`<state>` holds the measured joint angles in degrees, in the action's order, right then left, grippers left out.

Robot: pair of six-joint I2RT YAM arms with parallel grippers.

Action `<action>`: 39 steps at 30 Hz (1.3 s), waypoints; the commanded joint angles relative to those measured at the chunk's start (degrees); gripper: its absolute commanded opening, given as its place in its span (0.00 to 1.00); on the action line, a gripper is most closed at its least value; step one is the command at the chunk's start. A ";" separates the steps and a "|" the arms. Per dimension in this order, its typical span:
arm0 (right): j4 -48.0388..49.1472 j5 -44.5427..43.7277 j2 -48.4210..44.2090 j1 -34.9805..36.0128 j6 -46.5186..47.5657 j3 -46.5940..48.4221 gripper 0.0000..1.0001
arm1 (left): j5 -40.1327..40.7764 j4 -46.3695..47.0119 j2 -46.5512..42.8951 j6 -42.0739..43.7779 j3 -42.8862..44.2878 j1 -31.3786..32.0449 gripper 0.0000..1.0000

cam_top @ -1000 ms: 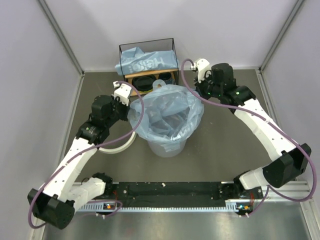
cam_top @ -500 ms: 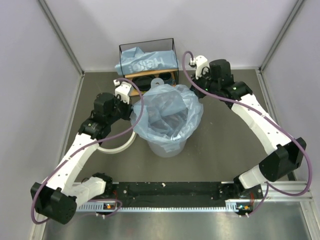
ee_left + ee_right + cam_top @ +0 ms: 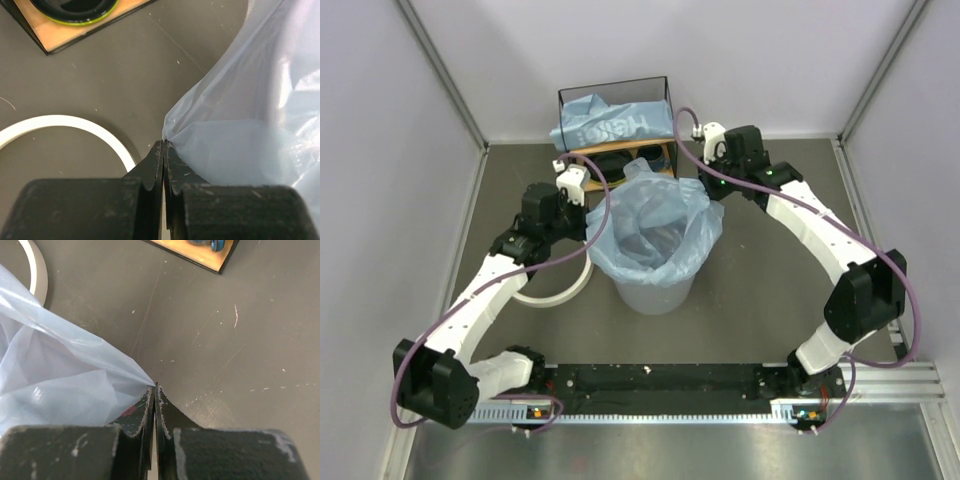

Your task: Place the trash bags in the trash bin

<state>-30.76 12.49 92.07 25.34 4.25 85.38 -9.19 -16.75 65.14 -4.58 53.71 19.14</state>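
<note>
A light-blue trash bag (image 3: pixel 655 225) hangs open in the whitish trash bin (image 3: pixel 650 292) at mid table, its film spread over the bin's mouth. My left gripper (image 3: pixel 582 205) is shut on the bag's left edge; in the left wrist view the film (image 3: pixel 240 130) runs out from the closed tips (image 3: pixel 164 144). My right gripper (image 3: pixel 705 185) is shut on the bag's right edge; the film (image 3: pixel 65 380) leaves its closed tips (image 3: pixel 155 387). A second blue trash bag (image 3: pixel 615 125) with white lettering lies on the shelf. The bin's white ring rim (image 3: pixel 555 290) lies on the table, left of the bin.
A black-wire-framed wooden shelf (image 3: pixel 663 100) stands at the back, dark bowls under the second bag. Its wooden base shows in the left wrist view (image 3: pixel 65 35) and the right wrist view (image 3: pixel 200 255). The ring also shows in the left wrist view (image 3: pixel 65 122).
Both grippers have moved down and inward with the bag's edges. The bag's mouth sits lower and narrower over the bin.
</note>
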 commanded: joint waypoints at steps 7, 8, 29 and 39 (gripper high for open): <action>1.67 2.80 -6.54 -1.44 0.40 -6.45 0.00 | -4.78 -0.73 -0.45 -3.33 -3.53 -0.94 0.00; 1.67 3.32 -7.34 -1.61 1.63 -7.59 0.00 | -4.78 -0.82 -0.72 -2.64 -3.70 -1.03 0.00; -20.64 10.53 -23.87 -17.51 10.96 -0.85 0.79 | -9.71 -28.06 -17.07 16.27 14.40 -13.42 0.68; -25.22 31.01 -15.26 -15.16 -10.39 17.00 0.82 | -24.35 -23.60 -20.84 1.87 18.53 -16.58 0.72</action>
<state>-54.28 34.48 72.58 8.10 4.99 96.97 -23.16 -45.47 47.48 5.41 69.14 4.91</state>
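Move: The trash bin, its mouth draped with the bag, stands about 16 cm to the left hand's right, level with it, its middle some 11 cm below; the left fingers already pinch the bag's left edge. The white ring lies about 10 cm left and 4 cm ahead of that hand, the shelf 28 cm ahead and 10 cm right. From the right hand, still pinching the opposite edge, the bin is about 13 cm left and 7 cm back, the shelf 20 cm left and 21 cm ahead. The bag's two pinched edges are first drawn about 3 cm down and slightly back at the bin's rim by both hands. Then the left fingers open, the right just after, letting go; the hands rise and back off outward, the left ending about 9 cm back and 11 cm up, the right 10 cm back and 15 cm up, swinging right and then partly back left. ##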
